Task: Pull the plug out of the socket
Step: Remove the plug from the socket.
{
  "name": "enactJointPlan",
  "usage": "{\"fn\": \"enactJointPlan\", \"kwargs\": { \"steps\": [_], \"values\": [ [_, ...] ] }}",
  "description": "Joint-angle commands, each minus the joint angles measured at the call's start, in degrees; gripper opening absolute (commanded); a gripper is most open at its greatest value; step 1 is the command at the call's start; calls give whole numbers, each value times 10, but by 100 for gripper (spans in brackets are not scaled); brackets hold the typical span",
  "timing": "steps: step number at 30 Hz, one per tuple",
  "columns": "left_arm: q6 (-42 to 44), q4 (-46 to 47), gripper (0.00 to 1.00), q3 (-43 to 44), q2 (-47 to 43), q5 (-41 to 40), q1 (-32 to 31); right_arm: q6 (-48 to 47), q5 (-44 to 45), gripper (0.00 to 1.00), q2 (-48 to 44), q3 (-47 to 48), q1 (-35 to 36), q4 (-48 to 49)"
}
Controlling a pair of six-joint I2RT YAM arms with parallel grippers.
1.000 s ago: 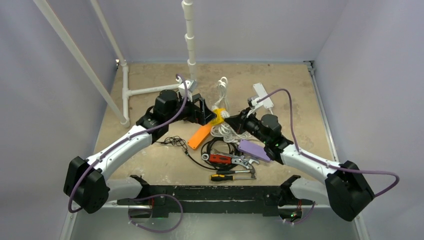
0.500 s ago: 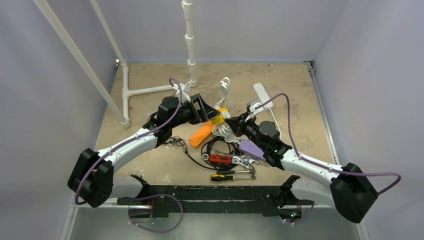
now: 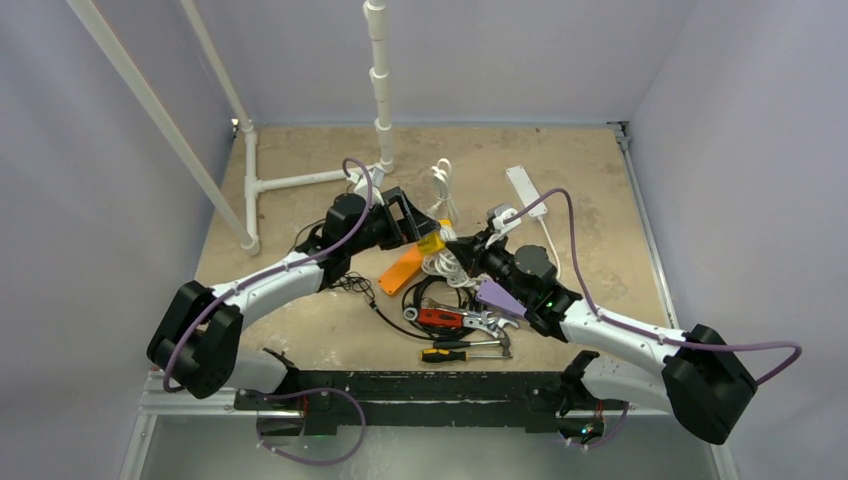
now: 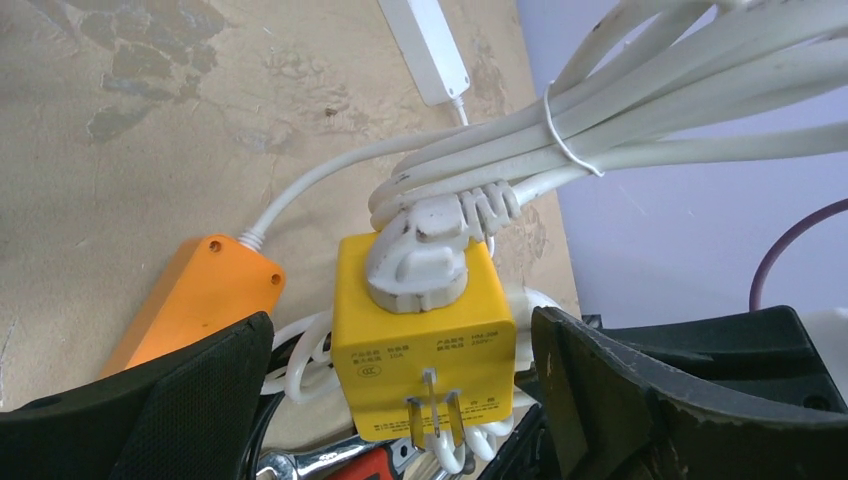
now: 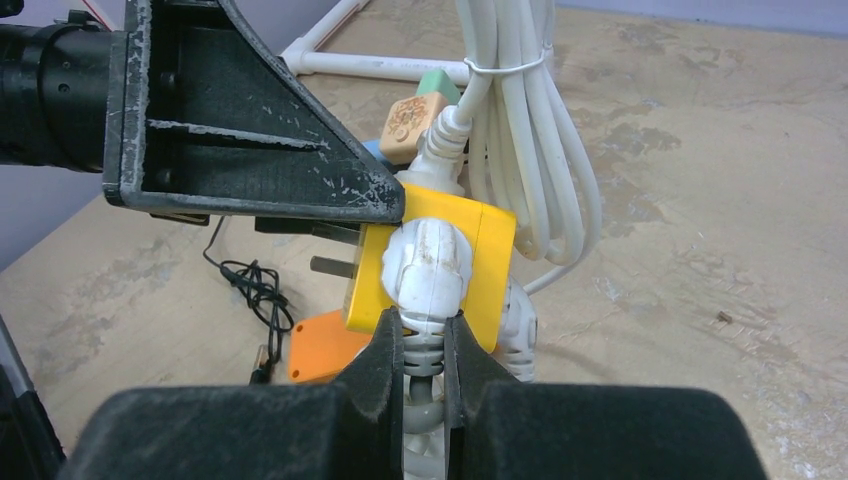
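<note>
The socket is a yellow cube [image 3: 432,243] with bare metal prongs on one face, held up over the table's middle. White plugs sit in it. My right gripper [image 5: 424,345] is shut on the ribbed neck of one white plug [image 5: 430,265], which is seated in the cube face [image 5: 492,262] turned to that camera. A second white plug [image 4: 418,255] in the top face runs into a tied white cable bundle [image 4: 600,110]. My left gripper [image 4: 400,330] is open, its black fingers [image 4: 205,400] standing on either side of the socket [image 4: 425,340] with gaps on both sides.
Under the cube lie an orange power strip [image 3: 402,268], loops of white cable, a black lead [image 3: 352,283], a purple piece [image 3: 500,297], a wrench, a red tool [image 3: 440,318] and a screwdriver [image 3: 462,352]. A white power strip [image 3: 524,190] and a white pipe frame [image 3: 300,180] are at the back.
My left arm has come down a little, and its open fingers flank the yellow cube. My right gripper has shifted slightly left with the plug still in it.
</note>
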Motion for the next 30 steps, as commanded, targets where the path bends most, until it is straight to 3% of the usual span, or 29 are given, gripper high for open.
{"fn": "enactJointPlan", "kwargs": {
  "steps": [1, 6, 15, 20, 24, 30],
  "values": [
    [-10, 49, 99, -5, 9, -15, 3, -14, 10, 0, -38, 21, 9, 161],
    [-22, 68, 95, -13, 13, -18, 3, -18, 22, 0, -37, 23, 18, 159],
    [-42, 92, 76, -22, 27, 8, 3, -19, 60, 0, -18, 38, 32, 143],
    [-41, 93, 57, -17, 35, 19, 2, -20, 78, 0, -9, 45, 40, 138],
    [-11, 39, 37, 16, 51, 45, 2, -10, 103, 0, 5, 59, 46, 123],
    [67, -88, 26, 82, 52, 58, 2, 7, 121, 0, 26, 67, 53, 134]
  ]
}}
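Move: The yellow socket sits almost between the left hand's open fingers, about 2 cm to the right, 1 cm ahead and 1 cm lower. From that hand, the tied white cable bundle is roughly 6 cm ahead, 4 cm right and 2 cm higher; the orange power strip lies some 15 cm below, 4 cm back and 4 cm left. From the right hand, already gripping the plug's cable neck, the socket is about 3 cm ahead and 4 cm left, level with it. The left fingers close from wide open and pinch the yellow socket between both pads, the grip effort rising as they stop on it, while the left hand eases about 1 cm forward and to the right. The right hand keeps its shut hold on the plug's neck; in the last few tenths both hands sink together, roughly 1.5 cm. ##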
